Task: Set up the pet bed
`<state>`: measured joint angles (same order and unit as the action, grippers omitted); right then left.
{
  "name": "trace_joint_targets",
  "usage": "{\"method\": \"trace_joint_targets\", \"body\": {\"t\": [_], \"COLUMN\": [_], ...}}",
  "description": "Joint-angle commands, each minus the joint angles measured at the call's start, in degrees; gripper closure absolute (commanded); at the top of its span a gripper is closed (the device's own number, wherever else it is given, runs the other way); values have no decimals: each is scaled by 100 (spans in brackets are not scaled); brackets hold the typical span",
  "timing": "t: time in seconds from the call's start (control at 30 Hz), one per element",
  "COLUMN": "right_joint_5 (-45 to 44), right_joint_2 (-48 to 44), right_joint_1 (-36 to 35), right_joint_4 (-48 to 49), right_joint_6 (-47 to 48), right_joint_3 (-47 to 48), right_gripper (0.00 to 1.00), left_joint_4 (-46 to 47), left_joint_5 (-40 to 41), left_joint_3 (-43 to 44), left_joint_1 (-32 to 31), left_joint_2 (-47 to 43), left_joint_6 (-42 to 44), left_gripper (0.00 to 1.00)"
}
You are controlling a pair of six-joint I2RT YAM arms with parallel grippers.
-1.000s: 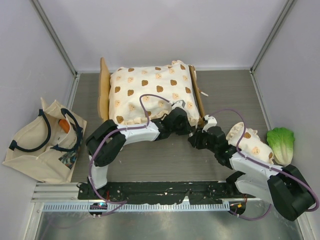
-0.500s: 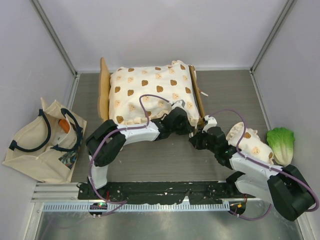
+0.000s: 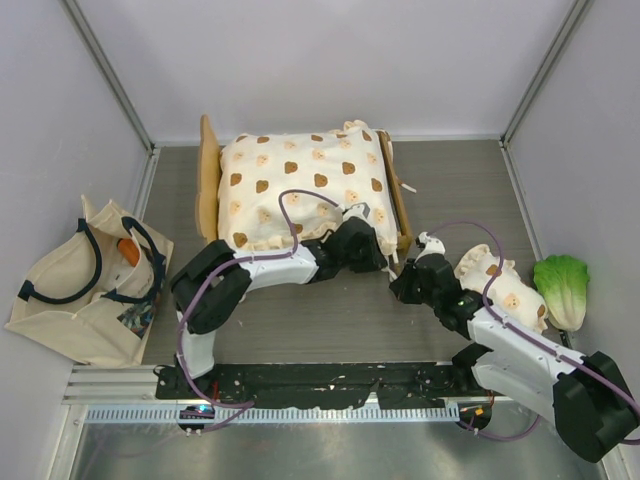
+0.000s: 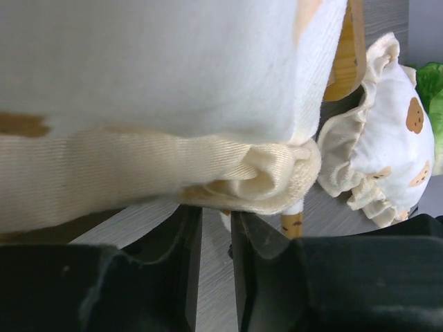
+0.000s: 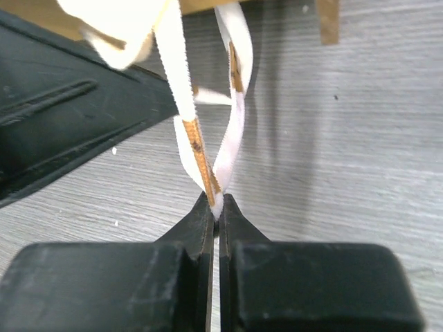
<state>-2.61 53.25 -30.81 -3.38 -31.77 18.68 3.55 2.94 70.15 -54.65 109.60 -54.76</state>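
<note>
The pet bed (image 3: 208, 182) stands at the back of the table, its wooden headboard to the left. A cream bear-print cushion (image 3: 300, 185) fills it. My left gripper (image 3: 380, 255) sits at the cushion's near right corner (image 4: 277, 173). Its jaws stand a little apart, bare floor shows between them, and the fingertips (image 4: 188, 232) reach just under the fabric. My right gripper (image 5: 216, 204) is shut on the cushion's white ribbon ties (image 5: 235, 131), which run taut up to that corner. In the top view it (image 3: 402, 282) is just in front of the bed's foot end.
A small frilled bear-print pillow (image 3: 500, 288) lies under the right arm, with a green lettuce toy (image 3: 560, 290) beside it by the right wall. A beige tote bag (image 3: 85, 285) with black handles lies at the left. One wooden bed leg (image 5: 327, 21) stands close behind the ribbons.
The left jaws have parted and let go of the ribbon ties. The right gripper closed on the ribbon ties and drew back toward the near right, pulling them taut.
</note>
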Motion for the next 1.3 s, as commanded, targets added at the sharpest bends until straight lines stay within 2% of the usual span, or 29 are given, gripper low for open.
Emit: {"method": "trace_joint_targets", "body": {"t": [0.0,0.13,0.37,0.53,0.57,0.7,1.2,1.27], "right_joint_5": [-118,-29,68,103,120,182,525,534], "right_joint_2": [-140,-149,-122,-184,-184,-166,-324,-325], "right_joint_1": [-31,-31,-31,-31,-31,-22,-31,-31], "right_joint_4": [-963,-1077,-973,-761,-735,-664,-418,-401], "right_joint_6": [-215,-260,-400,-462,-453,-427,-356,-330], "right_joint_3": [312,365,391,277,277,294,224,224], "right_gripper": [99,99,99,99,99,99,99,99], "left_joint_4": [58,-21,-65,-109,-100,198,339,357], "left_joint_5": [180,198,-13,-22,-30,31,207,216], "left_joint_3": [-124,-160,-98,-194,-212,-397,-168,-160], "left_joint_1": [42,34,-63,-212,-230,-248,-178,-168], "left_joint_2": [-544,-642,-660,-580,-589,-607,-211,-185], "left_joint_6": [273,396,809,669,634,440,-104,-166], "left_gripper": [72,63,62,60,57,53,51,54]}}
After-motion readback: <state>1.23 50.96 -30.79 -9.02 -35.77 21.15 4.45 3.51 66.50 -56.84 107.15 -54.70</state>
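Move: The right fingers already pinch the tie; its stretch just above them lies about 3 cm back, 2 cm right and 2 cm below the left fingertips, which are already parting. From the left hand the bed frame's near corner is some 5 cm ahead and 4 cm right, slightly lower, and the mattress's ruffled corner about 5 cm ahead, 2 cm left. From the right hand that frame corner lies roughly 9 cm ahead and 1 cm right. Keeping the tie pinched, the right hand eases back about 1 cm, then edges left and up by as much. The left fingers go on spreading to about half open while that hand lifts some 2 cm, draws back nearly 3 cm from the ruffle, and sinks again with its fingertips close to the tie, just above the right fingers. ##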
